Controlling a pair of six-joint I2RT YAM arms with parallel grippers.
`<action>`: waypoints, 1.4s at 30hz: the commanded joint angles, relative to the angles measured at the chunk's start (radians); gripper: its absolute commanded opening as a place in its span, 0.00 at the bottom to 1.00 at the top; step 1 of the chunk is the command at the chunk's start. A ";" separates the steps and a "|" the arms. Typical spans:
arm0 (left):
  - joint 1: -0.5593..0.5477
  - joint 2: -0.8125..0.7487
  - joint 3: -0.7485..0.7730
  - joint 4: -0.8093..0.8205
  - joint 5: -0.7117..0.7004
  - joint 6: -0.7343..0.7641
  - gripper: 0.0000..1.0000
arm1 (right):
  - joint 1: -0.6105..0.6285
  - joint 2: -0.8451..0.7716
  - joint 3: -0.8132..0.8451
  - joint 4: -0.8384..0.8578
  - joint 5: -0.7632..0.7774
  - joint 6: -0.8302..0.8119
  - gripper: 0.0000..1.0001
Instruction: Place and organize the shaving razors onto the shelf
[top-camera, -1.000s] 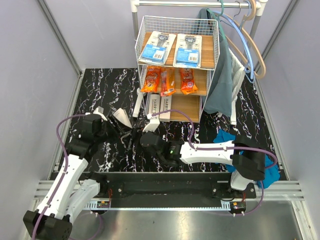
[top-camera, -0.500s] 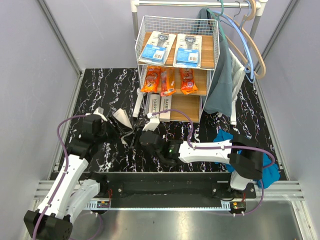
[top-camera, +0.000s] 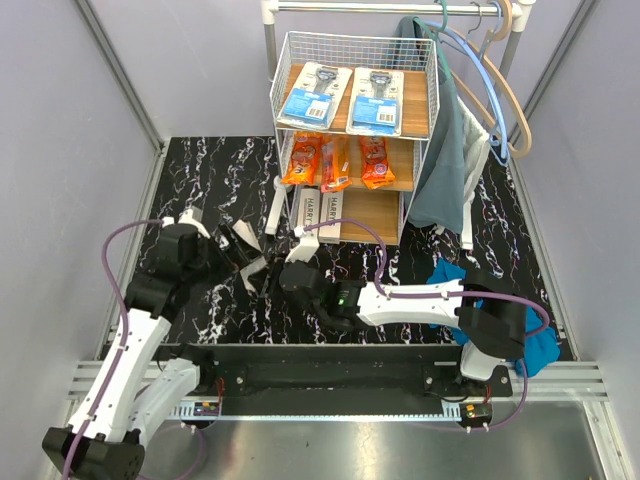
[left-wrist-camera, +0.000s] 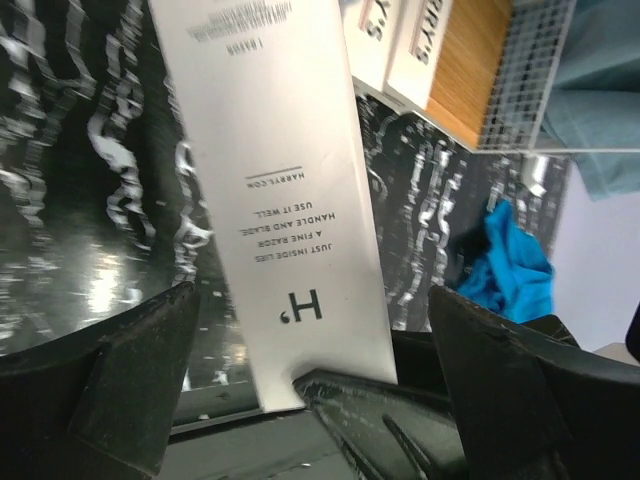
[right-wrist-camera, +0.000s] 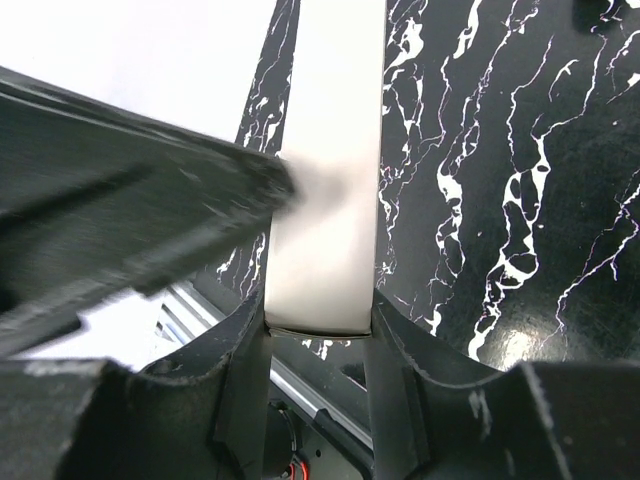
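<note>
A long white razor box (left-wrist-camera: 280, 190) with an "H'" mark lies between the wide-apart fingers of my left gripper (left-wrist-camera: 312, 295), which is open and not touching it. My right gripper (right-wrist-camera: 318, 310) is shut on one end of that box (right-wrist-camera: 325, 200), well above the table. In the top view both grippers meet left of centre, the left gripper (top-camera: 238, 252) beside the right gripper (top-camera: 273, 272). The shelf (top-camera: 283, 120) holds two blue-and-white razor cards (top-camera: 315, 92) on top, orange bags (top-camera: 335, 160) in the middle and white boxes (top-camera: 320, 208) at the bottom.
A white foot of the clothes rail is at the shelf's left side. The rail has hangers (top-camera: 495, 90) and a teal garment (top-camera: 440, 150) right of the shelf. A blue cloth (top-camera: 450, 272) lies on the black marble table (top-camera: 200, 170) at right.
My left gripper has opened and let go of the white box, drawing back a little to the left. The right gripper closed on the box's end and keeps hold of it.
</note>
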 joint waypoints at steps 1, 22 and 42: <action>-0.001 0.006 0.129 -0.106 -0.189 0.145 0.99 | -0.008 -0.010 0.003 0.035 -0.002 0.002 0.05; -0.001 -0.016 0.112 -0.183 -0.317 0.221 0.99 | -0.013 -0.712 -0.605 -0.152 0.203 0.270 0.00; -0.001 -0.005 0.077 -0.160 -0.265 0.218 0.99 | -0.244 -0.871 -0.704 -0.249 0.103 0.210 0.02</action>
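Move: The right hand, already gripping the near end of the third Harry's box, has the free right part of the bottom shelf about 15 cm ahead, 25 cm to its right and roughly 10 cm below. The two shelved Harry's boxes lie as far ahead and as low, some 10 and 15 cm to its right. From the left hand that free space is about 11 cm ahead and 27 cm to the right, roughly 10 cm lower. The left hand draws its already wide-open fingers about 6 cm left, off the Harry's box, and rolls some 20 degrees, left side up, before it stays there. Keeping its pinch on the box's near end, the right hand dips and carries the box about 25 cm right, across the front of the two shelved boxes, rising partway and turning some 25 degrees clockwise to aim the box at the bottom shelf's free space, then eases a few centimetres forward and down to finish about 5 cm lower. ##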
